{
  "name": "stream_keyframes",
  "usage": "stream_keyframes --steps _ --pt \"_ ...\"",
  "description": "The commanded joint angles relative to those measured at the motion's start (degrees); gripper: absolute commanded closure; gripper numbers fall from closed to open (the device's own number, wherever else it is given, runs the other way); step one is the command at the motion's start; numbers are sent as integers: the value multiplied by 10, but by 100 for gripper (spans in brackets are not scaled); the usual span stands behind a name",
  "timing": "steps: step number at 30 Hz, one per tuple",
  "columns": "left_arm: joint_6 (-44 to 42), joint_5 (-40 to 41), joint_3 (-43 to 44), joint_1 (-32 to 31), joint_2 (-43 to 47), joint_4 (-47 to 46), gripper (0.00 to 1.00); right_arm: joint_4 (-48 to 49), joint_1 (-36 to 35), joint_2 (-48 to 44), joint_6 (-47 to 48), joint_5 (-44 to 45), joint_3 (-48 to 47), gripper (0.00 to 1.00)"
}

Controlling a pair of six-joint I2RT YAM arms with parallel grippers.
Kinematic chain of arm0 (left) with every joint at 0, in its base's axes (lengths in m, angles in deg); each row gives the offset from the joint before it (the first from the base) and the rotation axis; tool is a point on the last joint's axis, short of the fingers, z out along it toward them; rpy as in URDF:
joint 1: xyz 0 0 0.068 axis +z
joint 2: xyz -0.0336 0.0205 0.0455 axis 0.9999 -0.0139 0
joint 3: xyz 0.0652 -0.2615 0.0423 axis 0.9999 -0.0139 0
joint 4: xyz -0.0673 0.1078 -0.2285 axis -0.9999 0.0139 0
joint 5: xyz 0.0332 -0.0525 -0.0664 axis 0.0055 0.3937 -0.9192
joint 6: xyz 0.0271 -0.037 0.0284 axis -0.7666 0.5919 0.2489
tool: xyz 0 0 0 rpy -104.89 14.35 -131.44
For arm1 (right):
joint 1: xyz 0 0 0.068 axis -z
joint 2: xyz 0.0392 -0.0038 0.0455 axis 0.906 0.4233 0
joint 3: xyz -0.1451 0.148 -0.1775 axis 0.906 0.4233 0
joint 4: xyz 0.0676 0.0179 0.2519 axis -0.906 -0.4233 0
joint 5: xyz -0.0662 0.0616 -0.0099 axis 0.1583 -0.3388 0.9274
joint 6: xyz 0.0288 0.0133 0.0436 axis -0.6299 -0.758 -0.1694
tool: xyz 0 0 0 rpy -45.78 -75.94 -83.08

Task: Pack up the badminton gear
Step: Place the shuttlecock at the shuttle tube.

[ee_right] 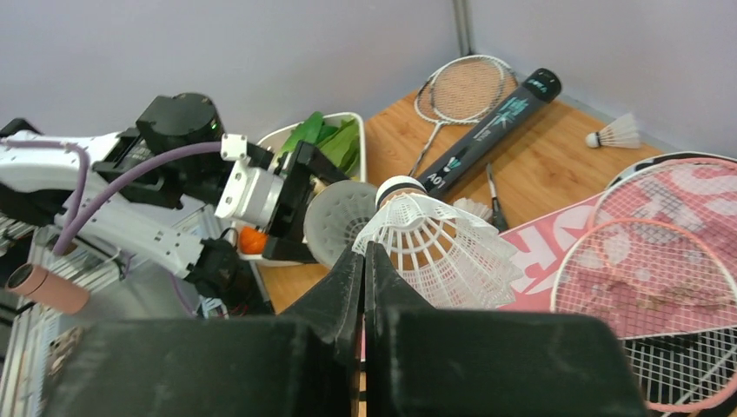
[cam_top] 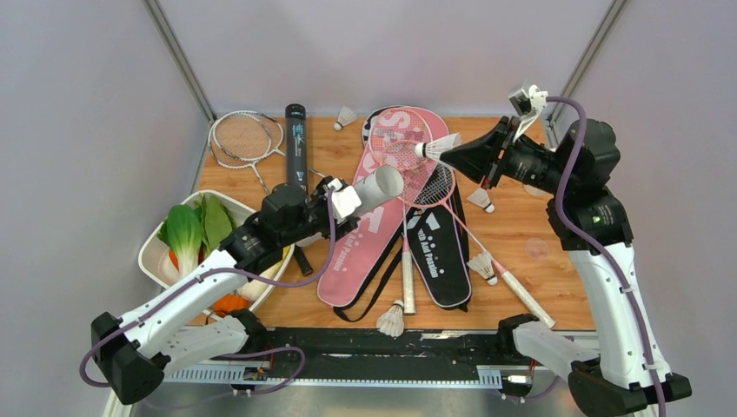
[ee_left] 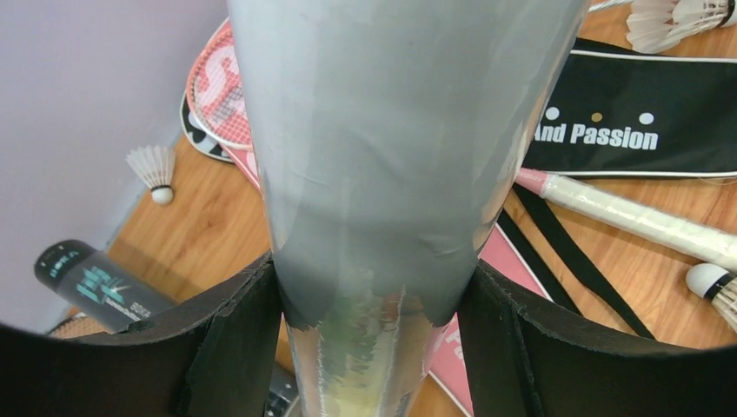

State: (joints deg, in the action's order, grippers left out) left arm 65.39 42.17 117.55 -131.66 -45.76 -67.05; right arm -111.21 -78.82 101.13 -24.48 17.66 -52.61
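My left gripper (cam_top: 343, 201) (ee_left: 374, 321) is shut on a white tube (cam_top: 380, 185) (ee_left: 400, 156), held above the pink bag (cam_top: 365, 234) with its open mouth (ee_right: 337, 222) facing right. My right gripper (cam_top: 448, 155) (ee_right: 365, 261) is shut on the skirt edge of a white shuttlecock (cam_top: 437, 146) (ee_right: 439, 248). Its cork points at the tube's mouth, a short gap away. A pink racket (cam_top: 408, 148) lies on the pink and black bags (cam_top: 439, 248). A black tube (cam_top: 295, 143) and a silver racket (cam_top: 248, 137) lie at the back left.
Loose shuttlecocks lie on the table at the back (cam_top: 345, 117), right of the bags (cam_top: 481, 200) (cam_top: 484, 267) and near the front edge (cam_top: 392, 320). A white tray of vegetables (cam_top: 149, 250) sits at the left under my left arm.
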Motion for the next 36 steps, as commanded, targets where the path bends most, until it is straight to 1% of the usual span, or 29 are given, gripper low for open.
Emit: stream_keyframes --steps 1,8,16,19,23,29,31,33,36 --pt "-48 10 56 -12 -4 -23 100 -33 -20 -8 0 -41 -3 100" --pt "-74 15 82 -37 -37 -21 100 -44 -65 -9 -4 -29 35 100" --pt "-115 55 123 -69 -78 -2 100 -52 -158 -3 4 66 67 100" --pt "-121 60 124 -74 -81 -5 100 -56 -178 8 13 93 72 100" --pt "-132 60 116 -81 -78 -11 100 -57 -203 19 21 153 80 100" --pt "-140 50 90 -84 -62 -35 100 -57 -224 38 23 179 89 99" --pt "-141 49 83 -83 -58 -37 100 -56 -224 37 19 201 88 90" --pt "-140 50 81 -84 -55 -37 100 -56 -224 33 9 216 84 73" --pt "-136 55 74 -84 -50 -39 100 -53 -224 23 -19 228 73 58"
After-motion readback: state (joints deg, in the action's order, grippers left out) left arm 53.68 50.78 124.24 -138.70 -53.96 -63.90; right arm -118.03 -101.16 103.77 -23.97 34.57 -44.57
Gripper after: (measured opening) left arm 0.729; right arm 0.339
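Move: About 13 cm to the right hand's left, level fore and aft and some 11 cm lower, is the mouth of the shuttle tube that the left hand holds. On the table roughly 43 cm beneath the right hand, the black bag is straight below, and a loose shuttlecock lies 11 cm right and 4 cm back. The held shuttlecock is about 16 cm right of the left hand and 21 cm above; the pink bag is 10 cm ahead of that hand, 6 cm right, 23 cm below. Bringing the still-pinched shuttlecock cork-first into the tube's mouth, the right hand sinks about 10 cm while going some 7 cm left, drawing back at first, then easing slightly forward; it tips down and opens about a third at the end, letting go of the skirt. The left hand offers the tube, first right 4 cm and up, then backs left and down under the push, rolling slightly. ##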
